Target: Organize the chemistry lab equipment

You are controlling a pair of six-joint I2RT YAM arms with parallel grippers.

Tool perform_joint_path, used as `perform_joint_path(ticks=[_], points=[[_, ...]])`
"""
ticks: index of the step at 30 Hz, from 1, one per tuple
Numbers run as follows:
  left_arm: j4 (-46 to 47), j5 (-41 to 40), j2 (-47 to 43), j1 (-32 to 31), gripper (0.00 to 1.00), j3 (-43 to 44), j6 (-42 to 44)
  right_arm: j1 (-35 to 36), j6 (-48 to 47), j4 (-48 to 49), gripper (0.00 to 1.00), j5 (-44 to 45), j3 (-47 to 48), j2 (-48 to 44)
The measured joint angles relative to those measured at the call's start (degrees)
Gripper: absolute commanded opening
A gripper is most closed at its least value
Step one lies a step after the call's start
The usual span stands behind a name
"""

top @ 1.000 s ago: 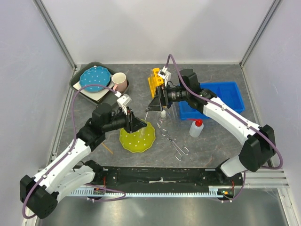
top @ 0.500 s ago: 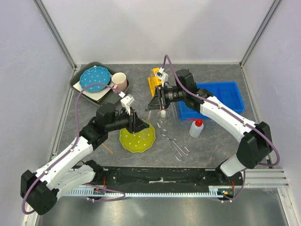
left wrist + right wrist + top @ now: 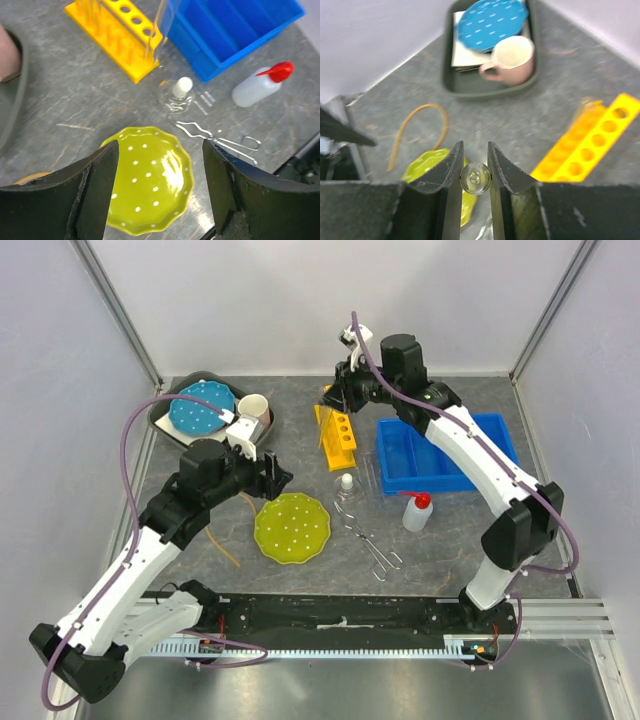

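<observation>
My right gripper [image 3: 338,400] hangs over the yellow test-tube rack [image 3: 337,430], shut on a thin clear tube [image 3: 475,178] whose round end shows between the jaws. From the left wrist view the tube [image 3: 161,25] hangs down over the rack [image 3: 115,30]. My left gripper [image 3: 280,476] is open and empty, above the table left of the rack. The white-capped flask [image 3: 346,483], the red-capped squeeze bottle [image 3: 417,510] and the metal tongs [image 3: 370,540] lie on the table.
A yellow-green dotted plate [image 3: 291,527] lies below my left gripper. A blue bin [image 3: 440,450] stands right of the rack. At the back left a dark tray [image 3: 165,425] holds a blue plate [image 3: 200,410] and a pink mug [image 3: 254,412]. A piece of tan rubber tubing [image 3: 417,130] lies nearby.
The tube passed from left to right: my right gripper shut on it and carried it back over the rack. My left gripper opened and pulled away to the left.
</observation>
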Motion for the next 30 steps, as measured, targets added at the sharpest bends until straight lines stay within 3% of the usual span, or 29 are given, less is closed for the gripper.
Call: perform_joint_path(ticks=[5,15,30], points=[[-1.8,-4.5,-1.2,0.2,0.75,-2.9,3.1,-0.3,-7.6,-0.8,0.19,8.3,8.7,8.0],[-2.9,-8.6,-1.2,0.2,0.75,-7.9,4.8,-0.3,-13.0,-2.1,0.20,17.7,19.3,22.1],[-2.7,-10.3,-3.8,0.2,0.75,-8.5,5.2,-0.3,-14.2,-1.9,0.21,20.9,22.0,26.1]])
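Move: The right hand holds a test tube; the middle of the yellow rack lies about 17 cm ahead of that hand, barely left, and some 27 cm below. The stoppered flask is roughly 3 cm ahead and 4 cm right, the blue tray about 11 cm ahead and 29 cm right, both near 28 cm down; the pink mug is some 20 cm ahead and 22 cm left. From the empty left hand the rack is about 31 cm ahead, 14 cm right and 22 cm below. Still pinching the test tube, the right hand carries it forward about 15 cm towards the rack, level at first and then sinking some 9 cm, and eases to a stop over its far half. Its wrist turns roughly 25 degrees, tipping the fingers down and clockwise. The left hand, open and empty, drops about 6 cm and drifts 4 cm left. ##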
